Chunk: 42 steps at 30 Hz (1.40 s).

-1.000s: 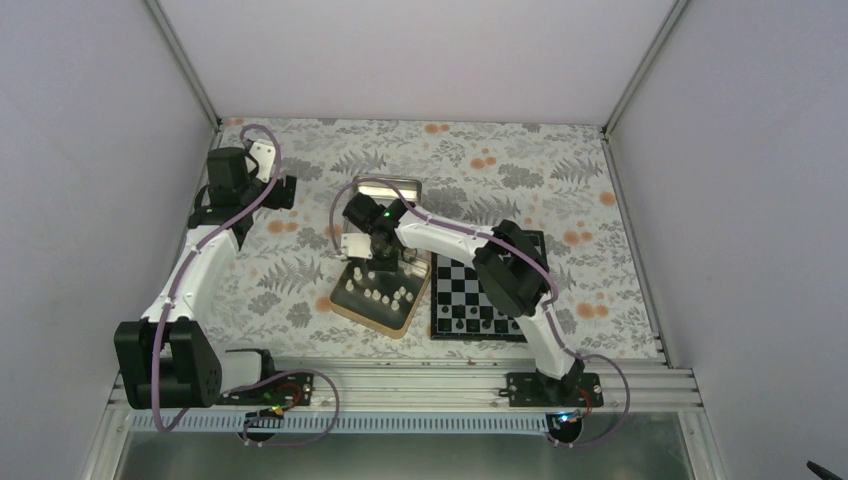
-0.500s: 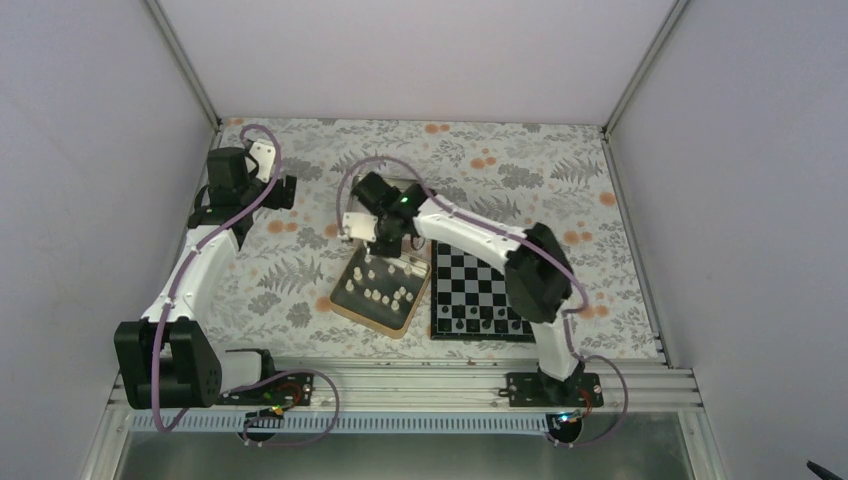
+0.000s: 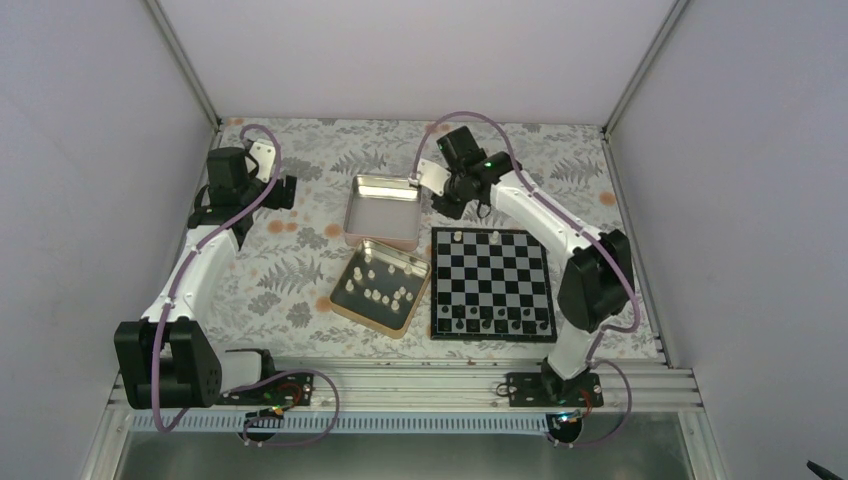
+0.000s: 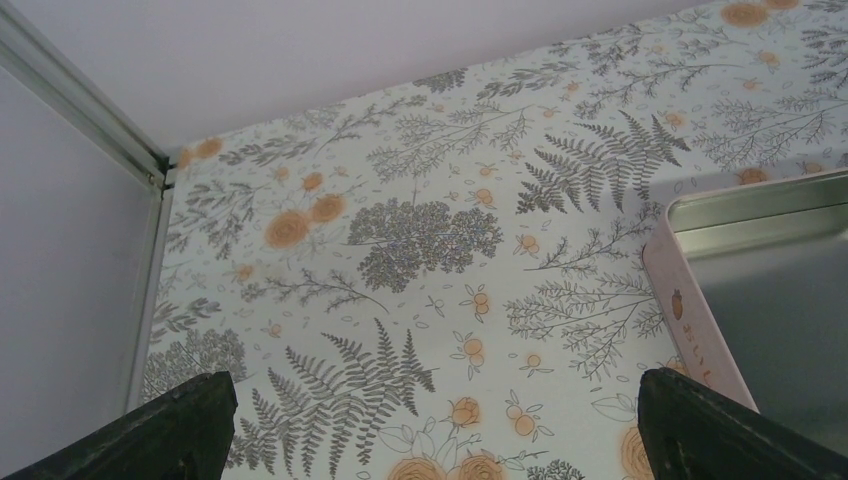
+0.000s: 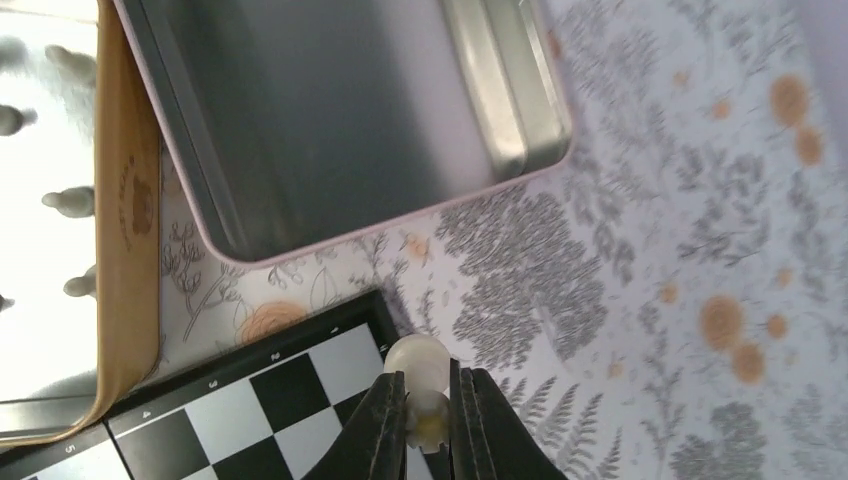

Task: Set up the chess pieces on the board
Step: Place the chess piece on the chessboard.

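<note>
In the right wrist view my right gripper is shut on a cream-white chess piece, held above the far left corner of the board. From above, the right gripper hangs just behind the black-and-silver board. Two cream pieces stand on the board's far row, and dark pieces line its near rows. Several more cream pieces lie in the near tin. My left gripper is open over bare cloth, far from the board; its fingertips frame nothing.
An empty metal tin sits behind the tin of pieces, its rim at the right of the left wrist view and just left of my right gripper. Flowered cloth covers the table. Walls close in left, right and back.
My right arm has risen out of the tin of pieces and swung back and right to the board's far left corner, its jaws closing on a cream piece. The left arm has not moved.
</note>
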### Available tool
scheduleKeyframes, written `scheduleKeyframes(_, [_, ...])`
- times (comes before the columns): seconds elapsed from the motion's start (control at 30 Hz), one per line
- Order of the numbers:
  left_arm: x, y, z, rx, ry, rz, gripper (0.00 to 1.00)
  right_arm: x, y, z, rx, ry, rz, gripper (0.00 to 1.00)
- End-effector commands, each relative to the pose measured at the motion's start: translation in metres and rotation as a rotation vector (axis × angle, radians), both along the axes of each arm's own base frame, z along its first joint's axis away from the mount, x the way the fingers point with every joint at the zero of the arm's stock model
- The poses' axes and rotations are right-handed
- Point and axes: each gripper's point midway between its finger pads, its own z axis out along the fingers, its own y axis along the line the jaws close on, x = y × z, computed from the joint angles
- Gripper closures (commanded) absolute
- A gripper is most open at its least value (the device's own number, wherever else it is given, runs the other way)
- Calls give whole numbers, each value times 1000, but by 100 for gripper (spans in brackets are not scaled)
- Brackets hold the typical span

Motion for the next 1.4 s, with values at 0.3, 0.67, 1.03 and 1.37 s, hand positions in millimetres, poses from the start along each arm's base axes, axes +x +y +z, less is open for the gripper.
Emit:
scheduleKeyframes(0.3, [1, -2, 4, -8, -7, -17, 0, -6, -6, -86, -85, 153, 6, 93])
scheduleKeyframes(0.67, [1, -3, 2, -11, -3, -25, 0, -2, -25, -115, -121, 204, -28, 92])
scheduleKeyframes(1.03, [1, -4, 1, -14, 3, -30, 0, -6, -28, -131, -130, 253, -25, 92])
scheduleKeyframes(1.37, [1, -4, 0, -13, 4, -30, 0, -10, -30, -138, -148, 286, -19, 91])
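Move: The far-left corner square of the board, where I'm taking the white chess piece in my right hand, is about 15 cm below that hand, 3 cm to its right and 1 cm back. One standing white piece is some 3 cm right of that square, another about 13 cm right of it, both level with it. The empty tray is 13 cm to my hand's left and 6 cm ahead. From my left hand, the square is about 38 cm right, 3 cm back and 19 cm below. I lower my right hand about 13 cm onto the board's far-left corner, fast at first and slowing near the bottom, easing some 3 cm right during the later part of the descent. My wrist tilts about 15 degrees so the fingers point more nearly straight down, and they keep their pinch on the white piece. ##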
